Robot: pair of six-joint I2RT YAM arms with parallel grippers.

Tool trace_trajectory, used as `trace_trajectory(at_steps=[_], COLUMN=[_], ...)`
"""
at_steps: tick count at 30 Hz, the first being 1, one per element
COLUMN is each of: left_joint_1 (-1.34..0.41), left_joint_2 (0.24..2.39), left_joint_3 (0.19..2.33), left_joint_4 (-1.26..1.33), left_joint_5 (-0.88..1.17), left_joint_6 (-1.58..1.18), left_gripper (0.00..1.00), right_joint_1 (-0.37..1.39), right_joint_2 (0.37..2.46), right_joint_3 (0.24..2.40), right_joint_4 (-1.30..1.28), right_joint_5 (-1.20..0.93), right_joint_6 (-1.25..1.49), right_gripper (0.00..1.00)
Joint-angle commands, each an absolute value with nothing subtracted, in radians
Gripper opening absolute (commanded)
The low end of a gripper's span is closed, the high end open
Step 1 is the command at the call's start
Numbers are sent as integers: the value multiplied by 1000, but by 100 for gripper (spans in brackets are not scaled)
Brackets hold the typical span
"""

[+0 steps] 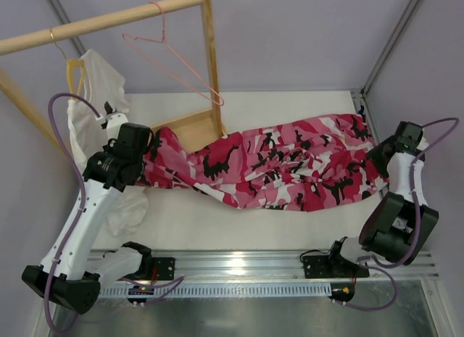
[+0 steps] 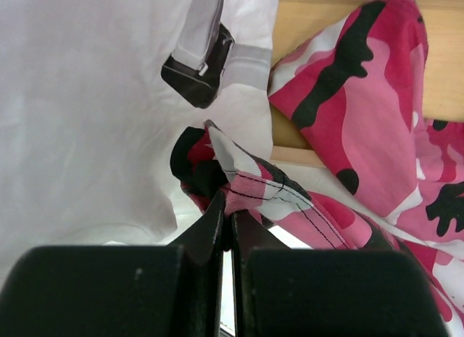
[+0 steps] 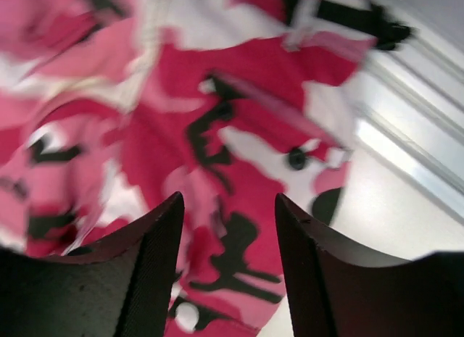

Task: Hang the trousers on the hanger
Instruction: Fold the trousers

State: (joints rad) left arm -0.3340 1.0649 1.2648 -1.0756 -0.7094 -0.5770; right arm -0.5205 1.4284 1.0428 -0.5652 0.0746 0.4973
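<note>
The pink, white and black camouflage trousers [image 1: 283, 167] lie stretched across the table from left to right. My left gripper [image 1: 152, 154] is at their left end. In the left wrist view it [image 2: 228, 209] is shut on a fold of the trousers' hem [image 2: 254, 185]. My right gripper [image 1: 377, 157] hovers at the trousers' right end. In the blurred right wrist view it [image 3: 228, 206] stands open above the cloth [image 3: 239, 134], with nothing between its fingers. The thin pale-pink hanger [image 1: 174, 58] hangs from the wooden rail, up and behind, apart from both grippers.
A wooden rack has a top rail [image 1: 101, 22], an upright post [image 1: 212, 61] and a base board [image 1: 192, 127] under the trousers' left part. A white T-shirt [image 1: 94, 90] hangs on a yellow hanger [image 1: 72, 69] beside my left arm. A metal rail [image 1: 239, 268] lines the near edge.
</note>
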Motion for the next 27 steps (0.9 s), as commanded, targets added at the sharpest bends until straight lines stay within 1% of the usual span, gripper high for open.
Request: trace_trajectory(at_steps=[1,2,3,4,6,7,8,10,11,13,14,16,17,18,20,22,24,26,27], left_joint_1=[-327,-327,-328,-327,-327,-327,-327,-327,-327,-327,-327,-327,-327,-327,-327,-327,-327,-327,-327], left_joint_2=[1048,1040,1029,1000,973,962,953,948,945,934,922,913,913,917,936,965,960,916,891], left_joint_3=[1206,1191,1175,1139,1103,1080,1072,1063,1054,1042,1032,1025,1025,1026,1035,1064,1071,1040,1020], left_joint_4=[-1092,-1082,-1051,-1031,-997,-996,-996,-1015,-1020,-1016,-1015,-1023,-1032,-1041,-1070,-1086,-1063,-1016,-944], left_joint_5=[-675,-651,-615,-539,-493,-488,-488,-495,-488,-477,-476,-495,-512,-570,-639,-686,-669,-586,-539], left_joint_6=[-604,-607,-610,-614,-635,-640,-644,-658,-661,-660,-661,-667,-669,-669,-660,-650,-640,-635,-609], left_gripper=[0,0,0,0,0,0,0,1,0,0,0,0,0,0,0,0,0,0,0], right_joint_1=[-415,-361,-254,-191,-103,-10,42,144,226,285,351,408,435,446,471,517,563,606,633], right_joint_2=[1298,1276,1255,1258,1278,1298,1301,1310,1324,1351,1382,1413,1467,1500,1571,1640,1672,1663,1646], right_joint_3=[1065,1060,1066,1080,1120,1121,1117,1086,1075,1051,1049,1034,1035,1064,1113,1152,1167,1146,1123], right_joint_4=[-558,-519,-511,-511,-535,-531,-475,-401,-327,-273,-241,-190,-151,-150,-219,-256,-299,-298,-275], right_joint_5=[-154,-187,-205,-209,-209,-219,-251,-305,-372,-432,-449,-451,-463,-481,-454,-362,-321,-342,-353], right_joint_6=[408,393,361,354,388,390,379,287,250,148,109,65,67,74,72,75,110,118,91], right_gripper=[58,59,61,61,61,61,61,63,63,63,63,63,62,61,59,59,59,59,61])
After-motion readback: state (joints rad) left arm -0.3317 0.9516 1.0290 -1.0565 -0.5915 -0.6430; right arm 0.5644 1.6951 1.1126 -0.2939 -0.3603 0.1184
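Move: The middle stretch of the trousers lies about 45 cm to the right hand's left, 2 cm back and 9 cm below it; the trousers' right end is directly beneath that hand, and the rack's right post foot stands some 10 cm left of the middle stretch and 15 cm farther out. The left hand already pinches the left end; from it the middle stretch is about 39 cm right, 3 cm ahead and 25 cm below, with the white shirt hanging some 8 cm left and 4 cm ahead. Still pinching the trousers' left end, the left hand lowers it about 6 cm while drawing back some 3 cm, then nearly stops. The open, empty right hand arcs up off the right end and sweeps about 44 cm left over the cloth, turning some 95 degrees counter-clockwise, then sinks about 11 cm from the top of its arc towards the middle stretch with fingers still open. ##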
